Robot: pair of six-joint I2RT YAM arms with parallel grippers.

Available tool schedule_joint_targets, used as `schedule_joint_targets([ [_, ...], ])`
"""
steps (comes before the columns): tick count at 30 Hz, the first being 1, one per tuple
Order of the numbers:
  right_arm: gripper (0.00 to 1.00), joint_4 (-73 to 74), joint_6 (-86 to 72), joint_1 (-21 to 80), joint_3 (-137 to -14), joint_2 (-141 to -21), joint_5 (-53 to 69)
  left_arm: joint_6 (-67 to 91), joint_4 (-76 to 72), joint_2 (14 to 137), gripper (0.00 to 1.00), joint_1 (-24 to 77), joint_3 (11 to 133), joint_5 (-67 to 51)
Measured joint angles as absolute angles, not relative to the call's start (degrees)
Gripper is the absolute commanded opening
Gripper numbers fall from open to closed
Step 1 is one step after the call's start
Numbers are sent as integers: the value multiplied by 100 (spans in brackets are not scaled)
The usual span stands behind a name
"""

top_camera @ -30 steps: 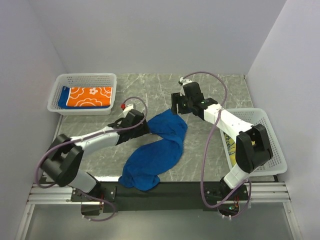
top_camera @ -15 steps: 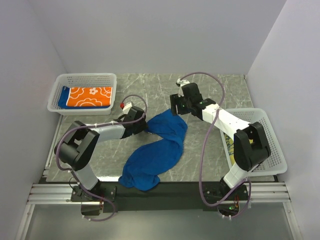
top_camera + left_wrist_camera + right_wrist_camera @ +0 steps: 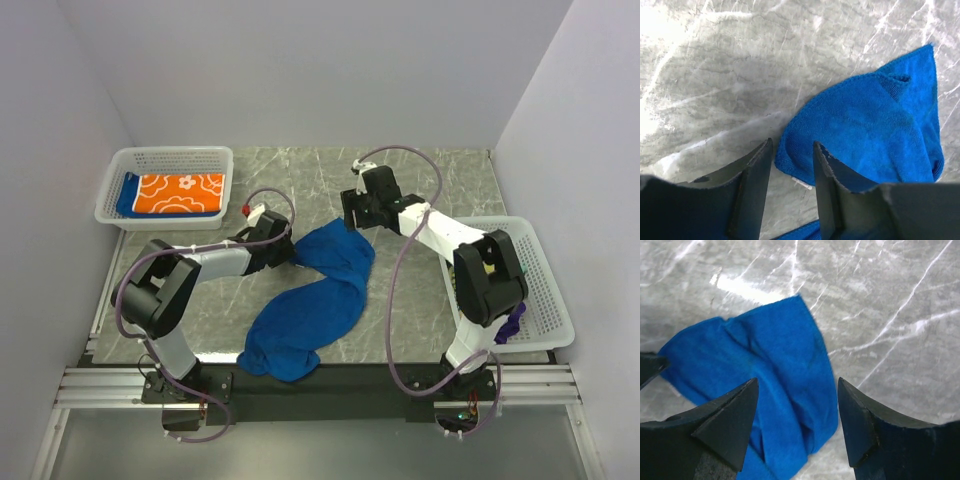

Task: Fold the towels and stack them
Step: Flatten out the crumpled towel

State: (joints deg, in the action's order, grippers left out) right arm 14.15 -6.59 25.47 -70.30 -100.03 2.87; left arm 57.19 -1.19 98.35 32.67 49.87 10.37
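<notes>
A royal blue towel lies crumpled in a long diagonal heap on the marble table. My left gripper is low at its upper left corner. In the left wrist view the towel has its corner between the narrowed jaws of the left gripper, with bare table still showing in the gap. My right gripper hovers at the upper right corner. In the right wrist view the right gripper stands wide open over the towel. An orange flowered towel lies folded on a blue one.
The folded towels sit in a white mesh basket at the back left. A second white basket at the right holds a yellow patterned cloth and a purple one. Grey walls close in three sides.
The left jaws have narrowed around the towel's corner, and the left arm's elbow swung inward. The right arm's elbow drew back over its basket; its gripper came down a little.
</notes>
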Motion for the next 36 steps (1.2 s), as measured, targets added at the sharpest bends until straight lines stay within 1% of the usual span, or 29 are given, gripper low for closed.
schedule_joint_targets([
  [3,71,1406,-578,2510,-7190,-10254,305,5671,23,9843,29,3273,5028,1024],
  [4,71,1417,-543,2506,-7244,-10331,311,5669,78,9852,27,3282,5041,1022],
  [5,71,1413,-508,2497,-7312,-10420,325,5638,150,9859,16,3288,5063,1015],
  [7,71,1417,-438,2493,-7463,-10604,364,5627,242,9880,7,3315,5083,1015],
  [8,71,1411,-403,2488,-7537,-10702,395,5599,279,9885,1,3332,5096,1022],
  [11,69,1468,-279,2482,-7780,-10980,469,5520,397,9885,1,3363,5159,1033],
  [13,66,1551,-217,2482,-7999,-11205,545,5476,482,9885,1,3385,5199,1039],
  [15,59,1623,-134,2482,-8246,-11452,598,5417,578,9885,1,3402,5236,1041],
  [17,58,1765,-82,2482,-8429,-11633,631,5352,681,9883,1,3413,5275,1041],
  [19,52,1903,-38,2482,-8608,-11769,644,5295,731,9874,1,3422,5286,1041],
  [24,51,2222,-14,2504,-9131,-12138,644,5186,854,9832,1,3430,5286,1035],
  [28,50,2300,-14,2528,-9268,-12333,604,5155,867,9828,1,3433,5286,1035],
  [33,45,2480,-12,2567,-9393,-12497,491,5120,888,9819,1,3433,5286,1033],
  [36,45,2526,-12,2611,-9544,-12599,412,5107,893,9815,1,3433,5286,1028],
])
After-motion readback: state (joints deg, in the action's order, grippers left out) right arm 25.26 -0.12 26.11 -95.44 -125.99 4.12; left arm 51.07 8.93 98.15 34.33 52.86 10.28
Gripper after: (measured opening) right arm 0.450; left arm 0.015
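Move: The towel's left corner sits almost between the left fingertips, about 1 cm back and 1 cm below them. Beyond it lies the towel's far corner, some 9 cm ahead and 9 cm to the right of the left hand. From the right hand, that far corner is about 7 cm ahead, 4 cm left and 9 cm down; the left corner is roughly 3 cm back and 13 cm left, and the gathered fold 3 cm back and 4 cm left. Down and forward, drifting left, the right hand sinks about 8 cm to the towel's far corner, tipping its fingers a little steeper and narrowing them partway without shutting. Meanwhile the left hand closes fully on the towel's left corner, pinches it, and eases back some 2 cm in all, keeping low and rolling slightly. ##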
